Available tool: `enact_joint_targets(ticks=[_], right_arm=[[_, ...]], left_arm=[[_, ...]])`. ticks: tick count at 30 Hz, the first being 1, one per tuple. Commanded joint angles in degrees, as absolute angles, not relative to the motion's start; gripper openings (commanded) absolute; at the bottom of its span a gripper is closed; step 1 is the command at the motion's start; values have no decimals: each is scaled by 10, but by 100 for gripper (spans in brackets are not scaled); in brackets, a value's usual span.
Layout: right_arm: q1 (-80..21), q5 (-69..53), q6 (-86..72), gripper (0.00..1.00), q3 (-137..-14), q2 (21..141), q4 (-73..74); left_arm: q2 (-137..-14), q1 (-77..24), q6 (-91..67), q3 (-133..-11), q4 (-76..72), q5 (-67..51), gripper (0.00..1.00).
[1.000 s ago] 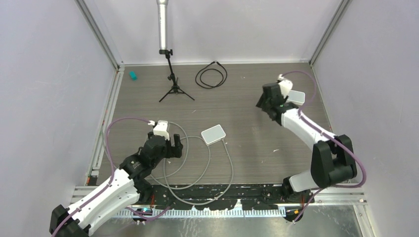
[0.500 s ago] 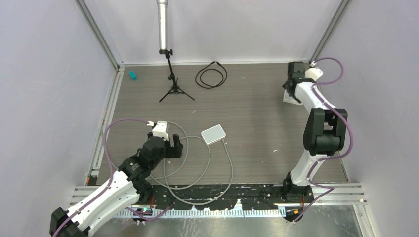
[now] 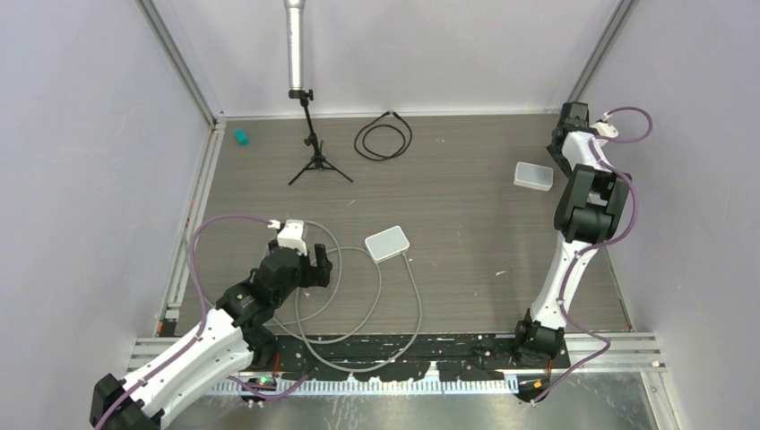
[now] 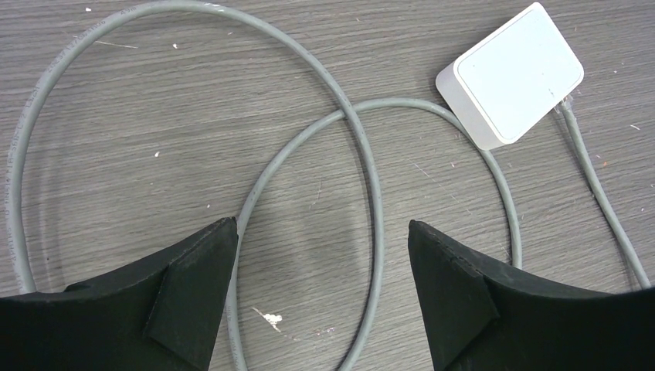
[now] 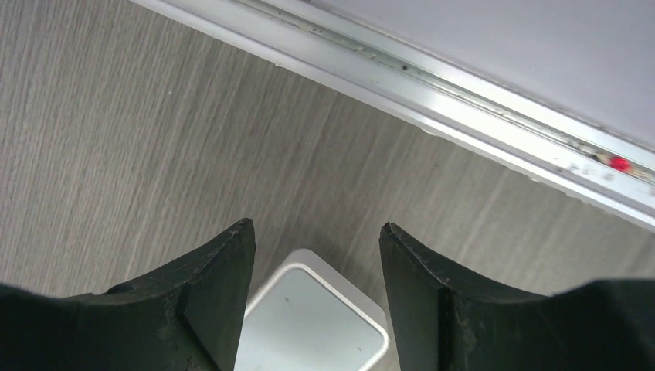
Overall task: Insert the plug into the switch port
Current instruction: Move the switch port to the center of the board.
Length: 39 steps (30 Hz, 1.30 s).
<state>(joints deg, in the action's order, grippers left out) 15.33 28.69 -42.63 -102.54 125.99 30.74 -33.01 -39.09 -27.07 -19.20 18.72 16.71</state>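
A white switch box (image 3: 387, 244) (image 4: 510, 73) lies mid-table. A grey cable (image 3: 358, 296) (image 4: 371, 178) runs from its right side in wide loops; the plug end (image 4: 568, 104) meets the box's edge, and I cannot tell whether it is seated. My left gripper (image 3: 323, 266) (image 4: 320, 232) hangs open over the cable loops, holding nothing. A second white box (image 3: 533, 176) (image 5: 309, 325) lies at the back right. My right gripper (image 3: 562, 152) (image 5: 315, 226) stands open just beyond that box, near the corner, with its jaws apart from it.
A black cable coil (image 3: 384, 137) and a small tripod stand (image 3: 312, 152) sit at the back. A teal object (image 3: 240, 136) lies at the back left. An aluminium rail (image 5: 463, 93) borders the table close to my right gripper. Walls enclose three sides.
My right arm has swung from the right-middle of the table out to the back right corner, uncovering the second white box. The left arm has hardly moved.
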Motion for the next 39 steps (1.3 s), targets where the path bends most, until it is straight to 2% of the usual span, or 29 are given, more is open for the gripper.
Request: enact_joint_targets(ticks=[1,8,13,39], right_arm=[[158,258,-424,65,-1097,1294,317],[158,242,-413,65,-1166,1352,345],[155,220,-407,64,-1163,1362,366],[53,184,-454,62,-738,1116,203]], left_arm=[[-333,-391,-274,-196,161,169,82],[-337,-391,-276,-197,160,170,82],[-333,-391,-276,-195,160,172,82],[-316,-390,-277,-190,162,171,82]])
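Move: The switch port lies roughly 9 cm to the right hand's left, about 3 cm back and 6 cm below the half-open fingers. The box with the cable attached is some 38 cm left of the port and 18 cm nearer the bases; the black cable coil is about 39 cm left of the port and 12 cm farther out. From the left hand the port is about 26 cm ahead, 56 cm to its right and 8 cm lower. The right hand's half-open fingers come to straddle the switch port's far right corner without closing, and drag it leftward and back. The hand first reaches some 4 cm forward while sinking, then draws back 8 cm and sweeps 10 cm left, low over the table, the wrist turning slightly counter-clockwise. ##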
